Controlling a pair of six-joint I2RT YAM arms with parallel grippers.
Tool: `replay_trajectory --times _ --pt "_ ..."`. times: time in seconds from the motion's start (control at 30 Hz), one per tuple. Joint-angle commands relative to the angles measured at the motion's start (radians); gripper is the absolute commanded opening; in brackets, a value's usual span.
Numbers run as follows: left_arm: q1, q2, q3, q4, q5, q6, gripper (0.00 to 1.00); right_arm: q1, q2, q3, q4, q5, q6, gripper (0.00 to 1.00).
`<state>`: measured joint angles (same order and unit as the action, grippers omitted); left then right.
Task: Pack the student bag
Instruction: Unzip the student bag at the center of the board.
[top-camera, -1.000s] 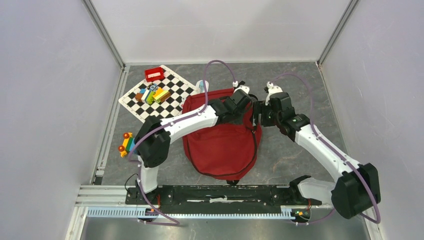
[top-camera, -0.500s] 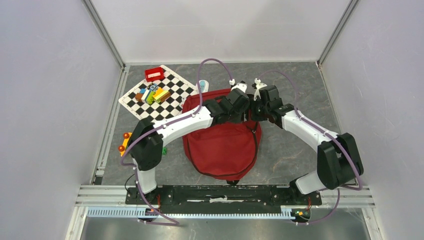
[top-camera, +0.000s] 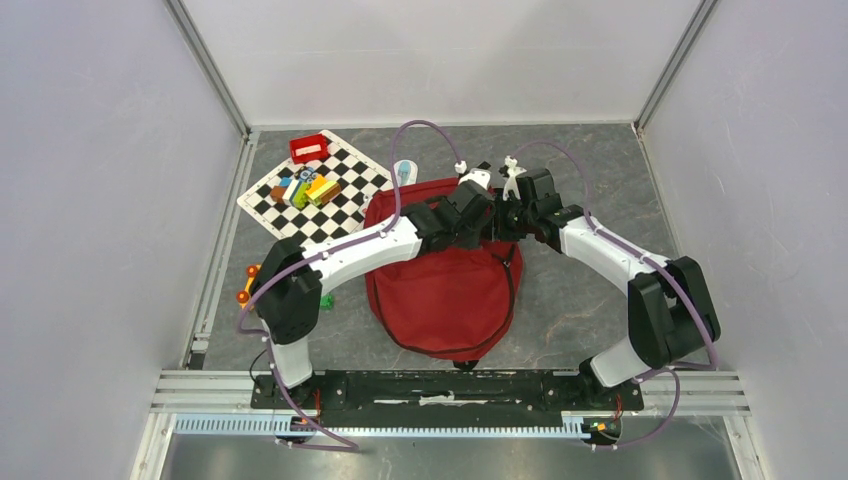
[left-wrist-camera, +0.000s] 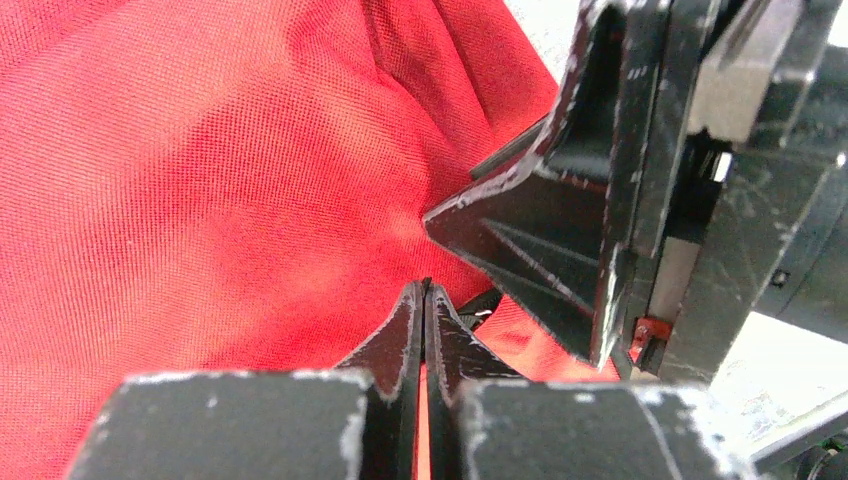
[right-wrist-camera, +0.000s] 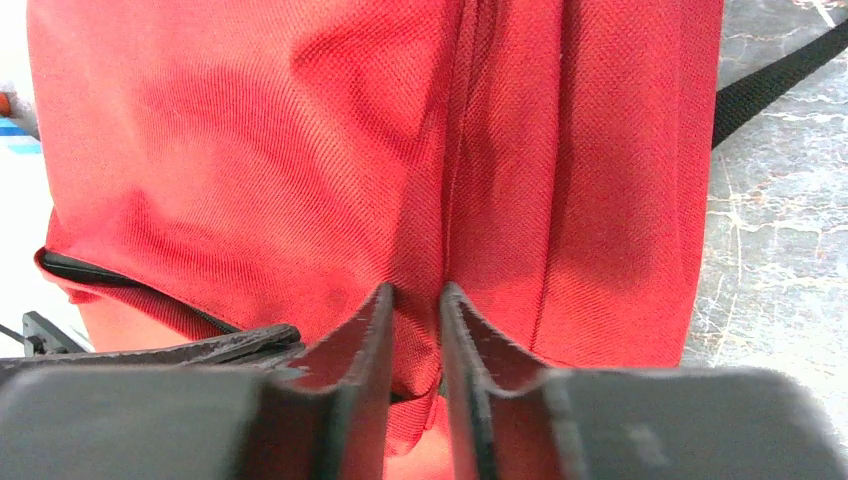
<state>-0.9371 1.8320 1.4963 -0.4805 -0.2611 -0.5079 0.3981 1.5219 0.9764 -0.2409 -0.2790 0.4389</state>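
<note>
The student bag (top-camera: 445, 290), dark red with black zippers, lies flat in the middle of the table. My two grippers meet at its far right corner. The left gripper (top-camera: 484, 212) is shut, its tips (left-wrist-camera: 425, 287) pinching a thin black bit at the bag's zipper edge (left-wrist-camera: 200, 200). Facing it, the right gripper (top-camera: 506, 219) stands close; its black fingers (left-wrist-camera: 560, 240) fill the right of the left wrist view. In the right wrist view the right gripper (right-wrist-camera: 415, 292) has narrowed onto a raised fold of the bag's red fabric (right-wrist-camera: 300, 150), which fills the gap between the jaws.
A chessboard mat (top-camera: 355, 170) lies at the far left with coloured blocks (top-camera: 305, 188) on it and a small red box (top-camera: 310, 148) at its back edge. A white and blue object (top-camera: 404, 170) sits behind the bag. A colourful toy (top-camera: 247, 285) lies left. A black strap (right-wrist-camera: 770, 85) trails on the table.
The right arm swung left to the bag's far right corner and its jaws narrowed from wide open onto the fabric. The left gripper stayed shut, shifting slightly.
</note>
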Motion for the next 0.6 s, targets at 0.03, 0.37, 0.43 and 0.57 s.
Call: replay_trajectory --times 0.03,0.37,0.43,0.57 --pt "0.004 -0.077 -0.021 0.056 -0.039 -0.031 0.02 -0.002 0.027 0.038 0.031 -0.061 -0.017 0.12" --pt "0.018 -0.194 -0.150 -0.002 -0.202 -0.066 0.02 -0.004 -0.079 0.004 -0.003 0.209 -0.131 0.00" --pt "0.030 -0.229 -0.184 -0.031 -0.246 -0.078 0.02 -0.004 -0.103 -0.012 -0.016 0.284 -0.155 0.00" --pt "0.047 -0.336 -0.282 -0.063 -0.343 -0.105 0.02 -0.005 -0.150 -0.040 -0.029 0.371 -0.195 0.00"
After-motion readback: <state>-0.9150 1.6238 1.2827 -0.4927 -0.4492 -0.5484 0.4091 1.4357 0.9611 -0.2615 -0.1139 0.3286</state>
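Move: My left hand still has the front pocket's zip pull in its shut fingertips; the zip's left end lies about 19 cm to its left and 4 cm nearer me, a few centimetres lower. The white case is some 14 cm ahead and 16 cm left of this hand. My half-open right fingers straddle the bag cloth by the zip's right end, practically at the fingertips. From them, the main zip's slider is roughly 6 cm back and 2 cm right, and the black strap 13 cm ahead and 3 cm left. I shut my right fingers on the fold of red cloth beside the zip's start, then draw it about 3 cm right and a little up, the wrist tilting about 10 degrees. Meanwhile my left hand, after barely stirring, keeps its pinch on the pull and drags it left along the zip, gathering speed over some 7 cm and turning slightly counter-clockwise. ##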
